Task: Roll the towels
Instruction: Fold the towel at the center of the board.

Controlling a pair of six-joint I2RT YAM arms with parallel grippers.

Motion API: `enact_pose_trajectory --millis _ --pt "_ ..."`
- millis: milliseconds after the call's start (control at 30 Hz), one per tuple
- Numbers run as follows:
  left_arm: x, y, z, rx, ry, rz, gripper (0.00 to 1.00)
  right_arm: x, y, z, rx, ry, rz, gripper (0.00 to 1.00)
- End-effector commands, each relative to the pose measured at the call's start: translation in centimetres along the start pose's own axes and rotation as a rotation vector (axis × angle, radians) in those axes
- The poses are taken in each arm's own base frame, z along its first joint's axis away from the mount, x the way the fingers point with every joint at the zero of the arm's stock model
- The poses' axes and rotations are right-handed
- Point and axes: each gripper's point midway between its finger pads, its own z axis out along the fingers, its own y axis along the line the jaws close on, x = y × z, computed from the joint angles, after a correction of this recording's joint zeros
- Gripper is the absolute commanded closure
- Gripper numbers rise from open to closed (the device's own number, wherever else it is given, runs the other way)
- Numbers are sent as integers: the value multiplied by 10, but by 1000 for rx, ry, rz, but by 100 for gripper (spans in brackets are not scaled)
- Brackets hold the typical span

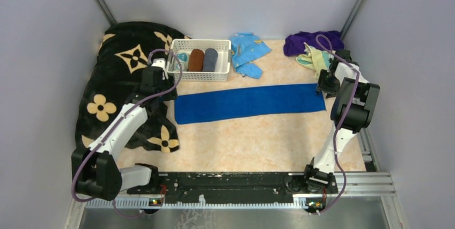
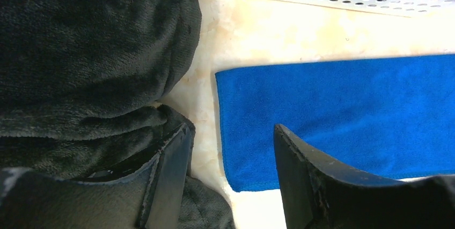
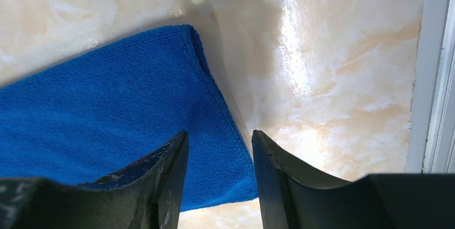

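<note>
A royal blue towel (image 1: 249, 103) lies flat as a long folded strip across the middle of the table. My left gripper (image 1: 163, 90) hovers at its left end, open; in the left wrist view the gripper (image 2: 232, 130) has the blue towel's (image 2: 349, 111) near left corner showing between its fingers, nothing held. My right gripper (image 1: 324, 86) is at the strip's right end, open. In the right wrist view the gripper (image 3: 220, 135) straddles the blue towel's (image 3: 107, 105) right edge. A pale yellow towel (image 1: 314, 57) and a dark purple towel (image 1: 311, 40) lie crumpled at the back right.
A black blanket with tan flowers (image 1: 123, 84) is heaped along the left, against my left finger (image 2: 171, 159). A white basket (image 1: 199, 73) at the back holds three rolled cloths. A light blue cloth (image 1: 248, 52) lies beside it. A metal rail (image 3: 434, 79) edges the table on the right.
</note>
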Motion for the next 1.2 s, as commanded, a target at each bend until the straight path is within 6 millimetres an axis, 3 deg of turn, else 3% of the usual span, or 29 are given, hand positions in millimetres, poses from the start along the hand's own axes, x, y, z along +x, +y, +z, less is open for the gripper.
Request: enact_pose_trajectory --millis 0,433,533,633,700,833,1033,1167 --pt "-10 0 -5 -2 -47 17 36 -3 -5 1 23 14 -25 54" --pt "-13 6 -6 -39 -71 35 36 71 16 35 -8 306 -23 68" --pt "-13 6 -7 -37 -72 37 36 89 15 43 -5 381 -17 75" --pt "-13 6 -7 -35 -75 41 36 96 11 48 19 402 -16 89" --pt "-13 6 -7 -34 -77 43 36 90 9 45 34 385 -21 98" --pt "-13 5 -7 -25 -76 40 36 53 -20 17 224 272 -31 100" --pt "-12 1 -7 -6 -75 41 35 -14 -87 -66 646 62 -16 100" --pt "-12 -3 -7 18 -73 41 33 -42 -131 -115 854 -35 57 100"
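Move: Just below the right hand's open fingers, which straddle it, lies the right end edge of the blue towel, about 2 cm down, 1 cm back and 1 cm to the left. From this hand the yellow-green towel lies roughly 11 cm ahead and level sideways, and the purple towel about 19 cm ahead and 3 cm left. From the left hand the blue towel's gripped edge is some 57 cm right, 2 cm ahead and 14 cm below. Sinking about 1.5 cm and easing slightly left, the right hand shuts its fingers on the blue towel's right end edge and pinches it. Holding on, the hand then pulls quickly about 7 cm to the right towards the side rail, rising some 4 cm and coming back about 3 cm, while the fingers swing some 30 degrees to point outward and back. ##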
